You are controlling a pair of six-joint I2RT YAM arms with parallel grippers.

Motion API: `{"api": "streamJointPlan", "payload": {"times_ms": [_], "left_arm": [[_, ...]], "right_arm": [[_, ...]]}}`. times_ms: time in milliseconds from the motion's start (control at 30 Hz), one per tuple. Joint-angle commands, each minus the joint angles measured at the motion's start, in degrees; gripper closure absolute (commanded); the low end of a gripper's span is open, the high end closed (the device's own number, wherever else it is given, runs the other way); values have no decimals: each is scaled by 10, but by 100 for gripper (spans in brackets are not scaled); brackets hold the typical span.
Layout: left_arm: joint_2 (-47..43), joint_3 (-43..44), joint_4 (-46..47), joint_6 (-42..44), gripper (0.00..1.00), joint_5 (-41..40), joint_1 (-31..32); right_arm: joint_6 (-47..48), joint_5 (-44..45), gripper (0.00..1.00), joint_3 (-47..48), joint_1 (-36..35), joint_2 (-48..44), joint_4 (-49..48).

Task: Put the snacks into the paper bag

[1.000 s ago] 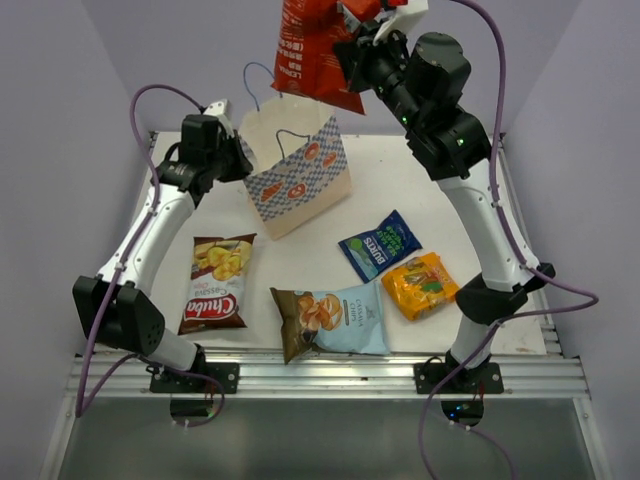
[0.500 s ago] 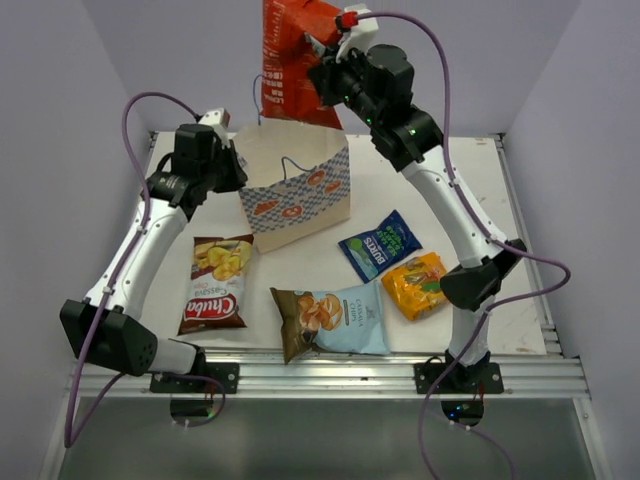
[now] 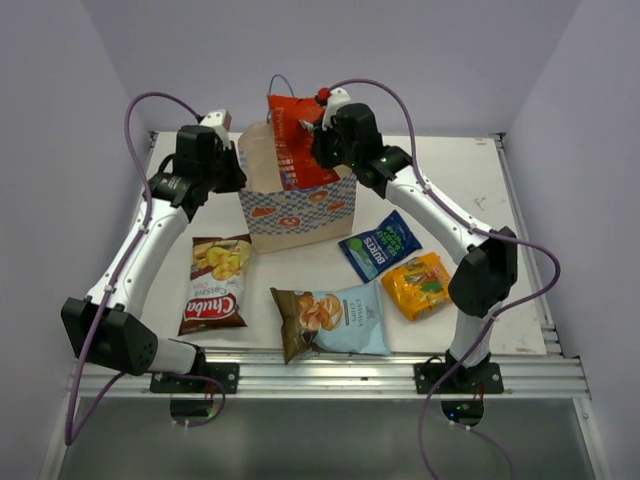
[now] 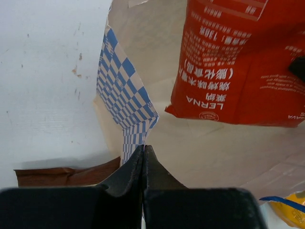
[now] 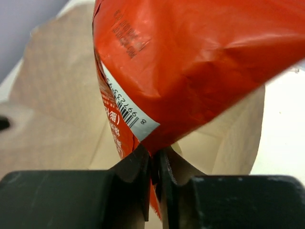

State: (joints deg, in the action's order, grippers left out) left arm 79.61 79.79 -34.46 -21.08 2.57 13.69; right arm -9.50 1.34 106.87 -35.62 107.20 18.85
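Note:
The cream paper bag (image 3: 296, 208) with a blue checkered band stands upright at the back of the table, its mouth open. My left gripper (image 3: 238, 172) is shut on the paper bag's left rim (image 4: 127, 125), pinching the checkered edge between its fingertips. The red chip bag (image 3: 296, 140) hangs with its lower part inside the bag's mouth. My right gripper (image 5: 155, 155) is starting to open on the red chip bag's (image 5: 190, 62) edge, above the bag's cream inside (image 5: 57, 109). In the left wrist view the red chip bag (image 4: 243, 62) hangs over the bag's floor (image 4: 214, 152).
On the table in front of the bag lie the brown-and-maroon cassava chip bag (image 3: 218, 283), the brown-and-light-blue chip bag (image 3: 330, 318), the small dark blue packet (image 3: 380, 244) and the small orange packet (image 3: 420, 284). Purple walls close the back and sides.
My right gripper has come down and to the left, lowering the red chip bag from high above into the paper bag's mouth. The left gripper kept hold of the rim.

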Motion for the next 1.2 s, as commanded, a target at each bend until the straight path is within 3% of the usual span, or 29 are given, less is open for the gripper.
{"api": "streamJointPlan", "payload": {"times_ms": [0,33,100,133,167,200,300,433,500,600,633,733,900,1167], "left_arm": [[14,1,22,24,100,-13,5],[20,2,22,25,100,-20,5],[26,5,26,27,100,-21,5],[28,5,27,27,100,-23,5],[33,6,29,26,100,-21,5],[34,9,30,24,100,-21,5],[41,14,32,20,100,-23,5],[41,23,29,17,100,-56,5],[41,25,30,10,100,-70,5],[41,27,28,1,100,-101,5],[41,27,27,-2,100,-110,5],[41,25,27,-4,100,-106,5],[47,22,29,-6,100,-81,5],[41,11,30,-10,100,-69,5]], "right_arm": [[1,-5,84,-21,2,-90,-58],[5,0,80,-26,2,-106,-58],[16,9,56,-18,2,-113,-30],[26,10,42,-1,2,-117,-17],[29,11,20,6,2,-118,5],[32,9,18,13,2,-124,13],[26,0,13,9,1,-159,1],[27,-12,13,74,-2,-190,35],[23,-75,13,90,-2,-197,85],[-5,-135,13,16,-17,-229,122],[-14,-143,13,-67,-45,-243,117],[-32,-139,12,-188,-112,-270,85],[-3,-130,12,-229,-169,-234,137],[30,-158,12,-328,-177,-200,177]]}}
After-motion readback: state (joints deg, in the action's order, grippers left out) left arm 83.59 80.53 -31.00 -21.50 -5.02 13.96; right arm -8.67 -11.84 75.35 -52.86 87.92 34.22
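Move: The right hand holds the red packet over the paper bag, whose middle is about 5 cm to its left, 2 cm back and 17 cm below; the cassava chips lie some 28 cm back, 2 cm right and 28 cm below. From this hand, the blue packet is 8 cm back and 15 cm right. From the left hand, on the rim, the paper bag's middle is 5 cm ahead, 12 cm right and 13 cm below. The right fingers open wide and let go of the red packet in the bag's mouth, the hand rising about 20 cm as it draws back, then continuing back and sinking some 30 cm towards the cassava chips, turning counter-clockwise and tipping down, fingers still wide. The left hand keeps its pinch on the bag's left rim, easing roughly 3 cm forward. ##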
